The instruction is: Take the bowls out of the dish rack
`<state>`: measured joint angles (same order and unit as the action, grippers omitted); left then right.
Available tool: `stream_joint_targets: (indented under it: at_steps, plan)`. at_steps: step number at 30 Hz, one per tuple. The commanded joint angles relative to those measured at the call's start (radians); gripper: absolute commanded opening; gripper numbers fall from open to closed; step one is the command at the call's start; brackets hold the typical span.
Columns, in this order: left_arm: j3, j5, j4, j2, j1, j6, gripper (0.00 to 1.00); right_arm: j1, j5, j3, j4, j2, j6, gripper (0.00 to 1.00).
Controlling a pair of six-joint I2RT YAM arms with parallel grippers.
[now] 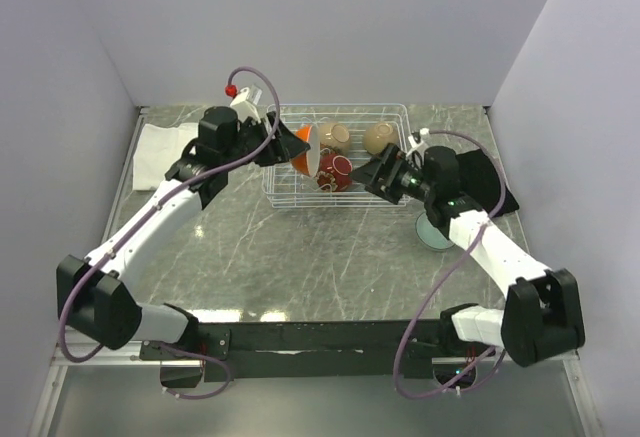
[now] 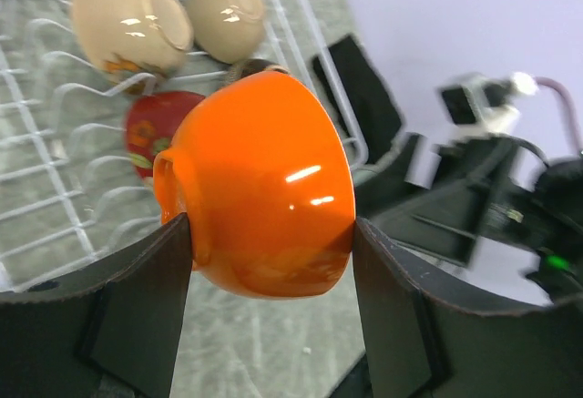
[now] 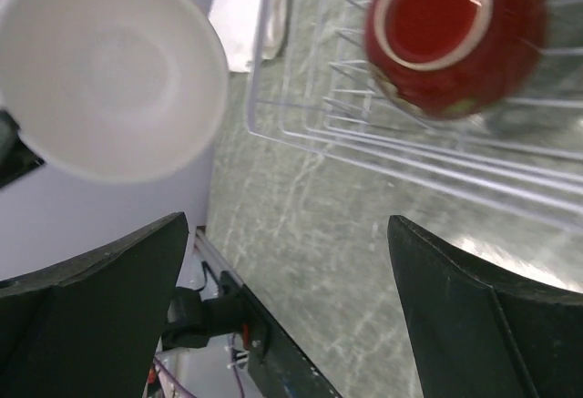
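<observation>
My left gripper (image 1: pixel 285 145) is shut on the orange bowl (image 1: pixel 305 148) and holds it tilted above the left part of the white wire dish rack (image 1: pixel 285 200). In the left wrist view both fingers press the orange bowl (image 2: pixel 260 188). Its cream-white inside (image 3: pixel 109 70) faces the right wrist camera. The dark red patterned bowl (image 1: pixel 335 171) lies in the rack, and two tan bowls (image 1: pixel 334 135) (image 1: pixel 379 137) lie behind it. My right gripper (image 1: pixel 378 172) is open and empty at the rack's right side. A pale green bowl (image 1: pixel 432 232) sits on the table under my right arm. The black-brown bowl is not clearly visible.
A folded white cloth (image 1: pixel 160 152) lies at the far left of the table. A flat black mat (image 1: pixel 497 185) lies right of the rack. Grey walls close in the table on three sides. The tabletop (image 1: pixel 300 257) is grey marbled stone.
</observation>
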<state>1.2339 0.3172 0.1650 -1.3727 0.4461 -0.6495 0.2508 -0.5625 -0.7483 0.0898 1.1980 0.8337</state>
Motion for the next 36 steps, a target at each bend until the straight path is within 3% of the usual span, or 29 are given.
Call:
stream_joint_targets:
  at_steps: [1, 9, 15, 18, 21, 22, 28, 29, 32, 33, 35, 36]
  plan:
    - [-0.069, 0.095, -0.199, 0.087, -0.003, -0.130, 0.06, 0.045, -0.046, -0.094, 0.163, 0.084, 0.065, 0.98]
    - [-0.165, 0.120, -0.262, 0.152, -0.001, -0.197, 0.07, 0.096, -0.099, -0.175, 0.283, 0.236, 0.140, 0.92]
    - [-0.206, 0.154, -0.308, 0.170, -0.001, -0.256, 0.08, 0.136, -0.129, -0.220, 0.346, 0.316, 0.174, 0.81]
    - [-0.218, 0.149, -0.308, 0.178, -0.001, -0.260, 0.07, 0.146, -0.137, -0.235, 0.360, 0.337, 0.177, 0.68]
    - [-0.226, 0.146, -0.303, 0.182, -0.001, -0.259, 0.07, 0.151, -0.135, -0.241, 0.360, 0.342, 0.174, 0.48]
    - [-0.226, 0.146, -0.300, 0.182, -0.001, -0.259, 0.07, 0.150, -0.134, -0.241, 0.357, 0.342, 0.173, 0.35]
    - [-0.232, 0.128, -0.266, 0.184, -0.001, -0.228, 0.13, 0.151, -0.111, -0.238, 0.301, 0.311, 0.119, 0.02]
    - [-0.229, 0.123, -0.254, 0.185, -0.001, -0.213, 0.15, 0.150, -0.105, -0.238, 0.269, 0.305, 0.093, 0.00]
    - [-0.218, 0.088, -0.211, 0.193, -0.001, -0.168, 0.34, 0.148, -0.065, -0.235, 0.190, 0.269, 0.032, 0.00]
    - [-0.215, 0.082, -0.190, 0.198, -0.001, -0.156, 0.46, 0.148, -0.054, -0.233, 0.171, 0.246, 0.016, 0.00]
    - [-0.202, 0.056, -0.168, 0.199, -0.001, -0.119, 0.59, 0.148, -0.030, -0.230, 0.110, 0.224, -0.028, 0.00]
    - [-0.195, 0.045, -0.168, 0.204, -0.001, -0.105, 0.70, 0.148, -0.016, -0.230, 0.084, 0.198, -0.045, 0.00]
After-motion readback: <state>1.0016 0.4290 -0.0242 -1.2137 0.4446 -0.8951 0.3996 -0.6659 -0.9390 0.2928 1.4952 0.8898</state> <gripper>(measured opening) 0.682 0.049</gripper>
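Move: The orange bowl is held in the left hand, its open side facing right; its middle lies about 7 cm ahead of the open right hand, 11 cm to its left and 7 cm above. From the left hand, the right gripper is roughly 14 cm to the right, 5 cm back and 9 cm lower. In the rack below the right hand, the red bowl sits some 8 cm ahead, 6 cm left and 13 cm down; the dark bowl 9 cm ahead, 6 cm right and 14 cm down. The orange bowl is drawn back about 5 cm towards the right gripper by the left hand, which keeps its grip and rolls some 15 degrees so its fingers tip up nearly level. The right hand swings left about 9 cm, also slightly forward and up, turning counter-clockwise, then shuts its wide-open fingers and pinches the lower, near part of the rim. ##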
